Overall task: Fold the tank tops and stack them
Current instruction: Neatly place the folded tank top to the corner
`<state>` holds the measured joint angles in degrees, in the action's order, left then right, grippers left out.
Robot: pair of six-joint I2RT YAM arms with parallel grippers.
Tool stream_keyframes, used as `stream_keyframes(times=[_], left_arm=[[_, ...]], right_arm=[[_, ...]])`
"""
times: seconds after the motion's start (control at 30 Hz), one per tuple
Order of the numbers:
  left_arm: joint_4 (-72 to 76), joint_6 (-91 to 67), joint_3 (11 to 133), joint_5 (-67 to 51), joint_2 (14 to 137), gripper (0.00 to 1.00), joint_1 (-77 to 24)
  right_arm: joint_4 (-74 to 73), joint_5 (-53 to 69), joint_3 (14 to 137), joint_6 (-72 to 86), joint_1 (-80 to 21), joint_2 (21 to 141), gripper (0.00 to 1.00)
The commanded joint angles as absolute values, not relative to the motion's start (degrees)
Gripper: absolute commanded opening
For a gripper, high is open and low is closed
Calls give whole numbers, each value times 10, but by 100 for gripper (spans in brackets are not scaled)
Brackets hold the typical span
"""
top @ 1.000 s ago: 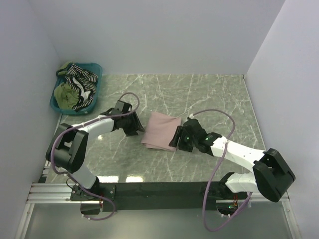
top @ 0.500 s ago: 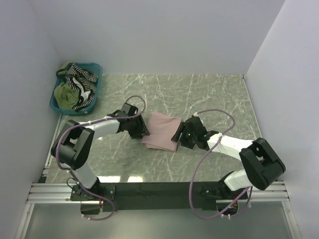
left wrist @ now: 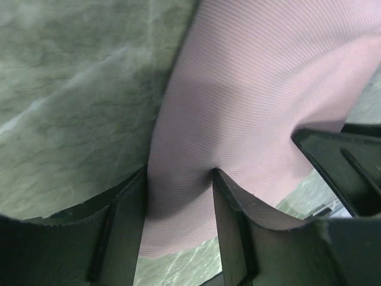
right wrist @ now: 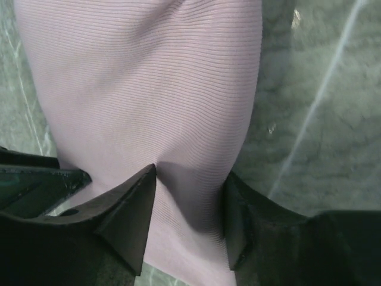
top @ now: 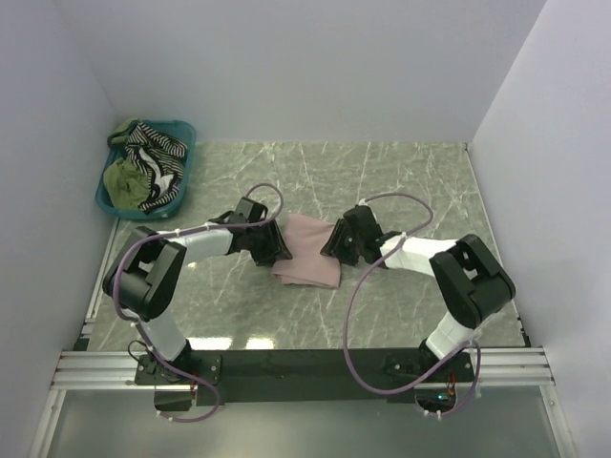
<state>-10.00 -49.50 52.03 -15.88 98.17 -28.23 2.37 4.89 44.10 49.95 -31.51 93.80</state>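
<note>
A dusty pink tank top [top: 307, 252] lies folded into a narrow rectangle on the marble table, between the two arms. My left gripper [top: 278, 250] is at its left edge and my right gripper [top: 334, 245] at its right edge. Up close, the left gripper [left wrist: 180, 177] stands open, fingers straddling the pink cloth [left wrist: 268, 77]. The right gripper [right wrist: 190, 174] is open too, with the pink cloth [right wrist: 143, 77] slightly bunched between its fingers. A striped tank top [top: 158, 143] and an olive green one [top: 124, 177] lie in the basket.
The teal basket [top: 103, 198] stands at the back left corner against the wall. White walls close in the table [top: 410, 181] on the left, back and right. The rail with the arm bases runs along the near edge.
Both grippers have closed in on the pink top from either side and the right one has moved toward its far end. The right jaws have narrowed around the cloth. The top has stayed in place.
</note>
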Motion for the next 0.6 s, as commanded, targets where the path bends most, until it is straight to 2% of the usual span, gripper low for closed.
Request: stream_keyframes(times=[0.0,0.03,0.07,0.1,0.13,0.17,0.37,0.57], left_arm=[[-91,-499,539,-171,1000,52,-290],[-95,-497,542,-171,1000,52,-291],[-100,-490,551,-171,999,53,-291],[-116,-488,555,-168,996,53,-291],[-125,-483,561,-157,994,53,-290],[-134,-477,569,-149,986,53,-287],[-174,-465,576,-139,923,55,-242],[-206,-445,599,-150,861,55,-205]], right_arm=[[-25,40,486,471,-314,974,49],[-39,33,506,466,-312,980,43],[-53,28,515,454,-312,993,27],[-77,24,523,449,-312,999,18],[-88,15,537,445,-312,1005,4],[-97,12,543,440,-311,1012,0],[-134,4,569,440,-279,1013,0],[-183,1,658,442,-209,1040,0]])
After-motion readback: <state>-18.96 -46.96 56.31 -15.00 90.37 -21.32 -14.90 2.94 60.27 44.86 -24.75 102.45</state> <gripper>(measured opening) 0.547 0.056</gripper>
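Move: The folded tank top lies between my hands. Its middle is about 7 cm to the left of my right hand, level fore and aft and roughly 2 cm below, and my open fingers there already straddle its right edge. From my left hand, which stands open over the opposite edge, its middle is some 7 cm to the right and 2 cm below. The basket of other tops stands about 33 cm left of and 21 cm ahead of my left hand. My right hand shuts its fingers on the right edge of the folded tank top while easing about 2 cm forward and a little down. Still pinching, it then drags the cloth forward and to the right, ending some 5 cm farther out. My left hand, fingers still open, comes free of the left edge and rises about 5 cm, drawing away left and forward. ##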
